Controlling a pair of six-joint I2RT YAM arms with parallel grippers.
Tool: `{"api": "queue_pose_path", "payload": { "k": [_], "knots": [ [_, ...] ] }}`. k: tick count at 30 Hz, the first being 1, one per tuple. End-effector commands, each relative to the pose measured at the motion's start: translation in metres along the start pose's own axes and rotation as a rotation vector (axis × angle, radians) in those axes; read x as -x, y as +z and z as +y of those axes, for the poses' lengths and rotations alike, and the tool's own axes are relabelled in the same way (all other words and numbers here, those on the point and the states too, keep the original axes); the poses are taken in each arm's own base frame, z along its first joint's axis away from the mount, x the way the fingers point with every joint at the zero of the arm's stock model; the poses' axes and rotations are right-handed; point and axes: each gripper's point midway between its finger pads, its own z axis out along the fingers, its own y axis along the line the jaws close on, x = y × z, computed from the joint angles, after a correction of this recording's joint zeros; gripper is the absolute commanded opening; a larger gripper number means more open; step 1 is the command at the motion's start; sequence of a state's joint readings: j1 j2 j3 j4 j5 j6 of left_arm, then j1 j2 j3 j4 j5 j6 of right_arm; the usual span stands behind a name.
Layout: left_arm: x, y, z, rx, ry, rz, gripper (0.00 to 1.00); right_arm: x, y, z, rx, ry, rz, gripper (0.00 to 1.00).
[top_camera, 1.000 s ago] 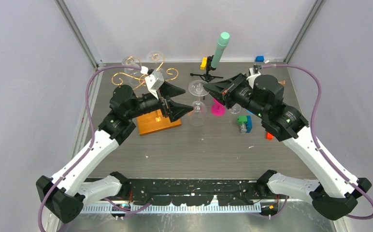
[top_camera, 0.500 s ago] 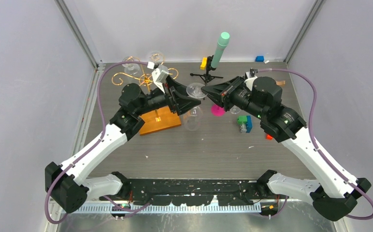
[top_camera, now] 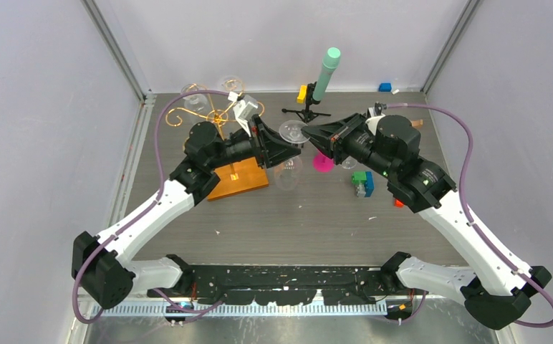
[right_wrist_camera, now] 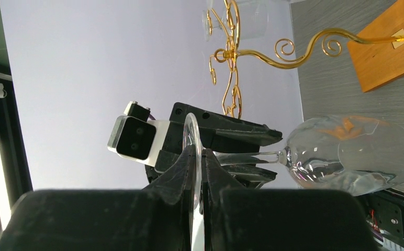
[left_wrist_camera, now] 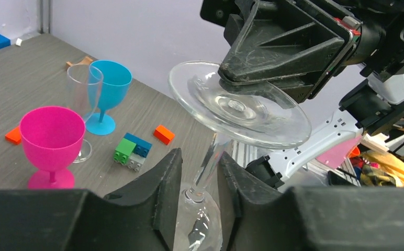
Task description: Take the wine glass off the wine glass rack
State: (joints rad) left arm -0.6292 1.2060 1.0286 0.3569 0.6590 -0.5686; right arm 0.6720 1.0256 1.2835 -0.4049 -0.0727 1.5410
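A clear wine glass hangs bowl-down in mid-air, right of the gold scroll rack and its orange-brown wooden base. My right gripper is shut on the rim of the glass's round foot; the thin foot edge sits between its fingers in the right wrist view. My left gripper is open, its two fingers straddling the stem just above the bowl, with a gap on one side. The rack also shows in the right wrist view.
Two more clear glasses hang on the rack's far arms. A pink goblet, a clear glass, a blue goblet, a Lego block and an orange brick stand right of centre. A black tripod with a mint cylinder stands behind.
My left arm has swung right and up from the rack's base to the glass, and its fingers now straddle the stem. The right gripper has kept hold of the foot.
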Motion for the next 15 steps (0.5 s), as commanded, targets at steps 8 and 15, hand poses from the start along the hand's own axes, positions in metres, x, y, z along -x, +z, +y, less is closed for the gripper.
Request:
{"api": "queue_pose_path", "payload": {
  "k": [8, 15],
  "knots": [
    [0.02, 0.006, -0.018, -0.084, 0.057, -0.022, 0.0, -0.006, -0.009, 0.038, 0.133, 0.017, 0.029, 0.01],
    [0.047, -0.003, -0.014, 0.025, 0.099, -0.114, 0.0, 0.002, -0.007, 0.031, 0.123, -0.047, -0.02, 0.58]
  ]
}}
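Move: The wine glass hangs upside down, its stem between the left hand's half-open fingers and its middle roughly 6 cm below them. The right hand pinches the rim of its foot, with the glass's middle some 3 cm to that hand's left and 11 cm below. From the left hand, the pink glass stands about 15 cm ahead, 12 cm right and 28 cm down; the rack is about 12 cm ahead, 18 cm left and 20 cm down. Nearly in place, shifting under 1 cm, the left fingers close on the stem, then the right fingers open. ##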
